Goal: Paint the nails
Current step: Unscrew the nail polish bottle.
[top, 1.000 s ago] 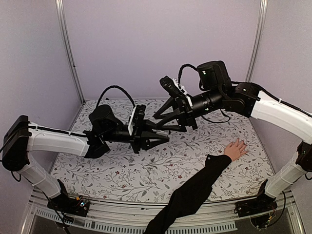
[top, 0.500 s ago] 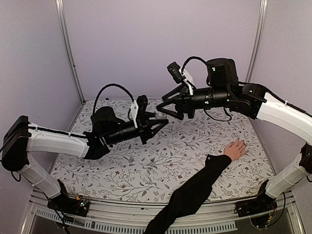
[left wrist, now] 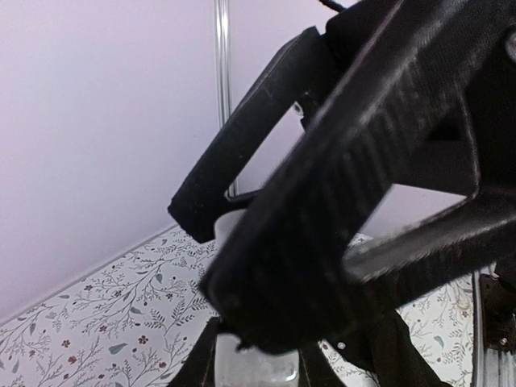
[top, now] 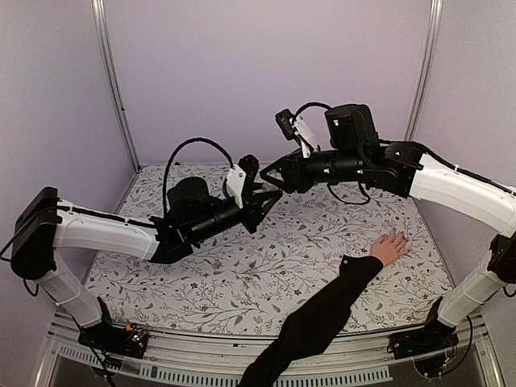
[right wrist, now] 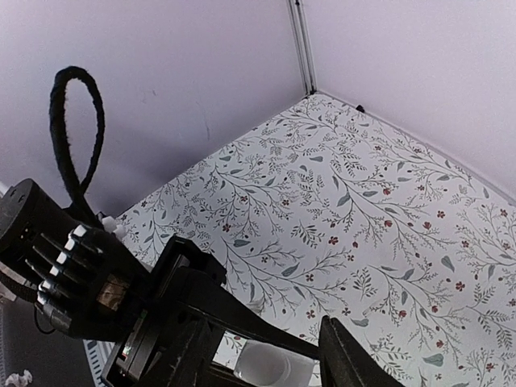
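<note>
A light-skinned hand (top: pixel 389 247) with a long black sleeve (top: pixel 322 310) lies flat at the table's right, fingers spread. Its nails (top: pixel 401 236) are too small to make out. My left gripper (top: pixel 264 197) (left wrist: pixel 254 367) is raised over the middle of the table, shut on a small pale translucent bottle (left wrist: pixel 258 363). My right gripper (top: pixel 276 176) (right wrist: pixel 270 359) meets it from the right. It is open, its fingers (right wrist: pixel 347 355) on either side of the bottle's white cap (right wrist: pixel 270 367). Both grippers are well left of the hand.
A floral cloth (top: pixel 266 278) covers the table. Lilac walls with metal corner posts (top: pixel 113 81) close in the back and sides. A black cable loop (right wrist: pixel 76 137) arches over the left arm's wrist (right wrist: pixel 72 282).
My left gripper has moved toward the back with the bottle. My right gripper has swung left and down to it, and its fingers now flank the cap. The hand has stayed still.
</note>
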### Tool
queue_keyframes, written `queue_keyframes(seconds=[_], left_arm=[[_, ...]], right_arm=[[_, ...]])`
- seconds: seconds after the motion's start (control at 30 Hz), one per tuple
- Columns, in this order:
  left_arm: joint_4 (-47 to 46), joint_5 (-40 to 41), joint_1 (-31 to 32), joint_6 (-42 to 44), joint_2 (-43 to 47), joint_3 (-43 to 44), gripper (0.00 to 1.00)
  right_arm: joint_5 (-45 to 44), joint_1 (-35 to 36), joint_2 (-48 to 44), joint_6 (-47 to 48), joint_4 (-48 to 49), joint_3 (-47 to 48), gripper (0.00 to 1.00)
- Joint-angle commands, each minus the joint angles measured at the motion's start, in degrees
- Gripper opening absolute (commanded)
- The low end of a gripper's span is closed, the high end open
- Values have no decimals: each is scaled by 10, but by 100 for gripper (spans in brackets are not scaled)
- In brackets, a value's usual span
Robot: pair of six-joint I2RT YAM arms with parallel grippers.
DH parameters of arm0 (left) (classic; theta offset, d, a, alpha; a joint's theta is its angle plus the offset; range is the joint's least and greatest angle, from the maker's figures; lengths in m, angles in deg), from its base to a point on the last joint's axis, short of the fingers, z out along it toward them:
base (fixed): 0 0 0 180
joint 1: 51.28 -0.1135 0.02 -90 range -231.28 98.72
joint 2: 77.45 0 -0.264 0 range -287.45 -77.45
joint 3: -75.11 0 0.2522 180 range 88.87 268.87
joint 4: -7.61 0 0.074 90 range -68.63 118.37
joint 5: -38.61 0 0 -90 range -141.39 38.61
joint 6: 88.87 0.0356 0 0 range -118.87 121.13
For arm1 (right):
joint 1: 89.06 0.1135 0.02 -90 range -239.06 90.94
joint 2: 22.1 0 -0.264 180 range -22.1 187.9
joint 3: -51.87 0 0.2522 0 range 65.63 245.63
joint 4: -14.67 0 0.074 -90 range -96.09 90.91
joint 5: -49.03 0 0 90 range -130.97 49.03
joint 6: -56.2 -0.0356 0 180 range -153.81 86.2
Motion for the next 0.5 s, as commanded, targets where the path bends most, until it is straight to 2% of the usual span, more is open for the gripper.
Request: queue_keyframes(seconds=[0.0, 0.3, 0.47], left_arm=[[8, 40, 9, 12, -12, 23, 0], [6, 43, 9, 19, -16, 24, 0], [1, 14, 7, 29, -7, 15, 0]], right_arm=[[-22, -2, 16, -21, 4, 17, 45], [-2, -2, 28, -17, 6, 23, 19], [15, -2, 27, -3, 10, 23, 9]])
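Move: The white cap of the nail polish bottle already stands between the right hand's open fingers, straight in line with them and only about 1 cm below their midpoint. The glass bottle body, clamped upright in the left fingers, is directly under the cap, roughly 5 cm below the right hand. From the left hand, the cap sits some 4 cm straight above. The bottle's cap is pinched from both sides as the right fingers close from about half open to nearly shut. Meanwhile both hands ease down and forward together, a little over 1 cm each way, and come almost to rest. The left fingers keep their hold on the bottle body below. ##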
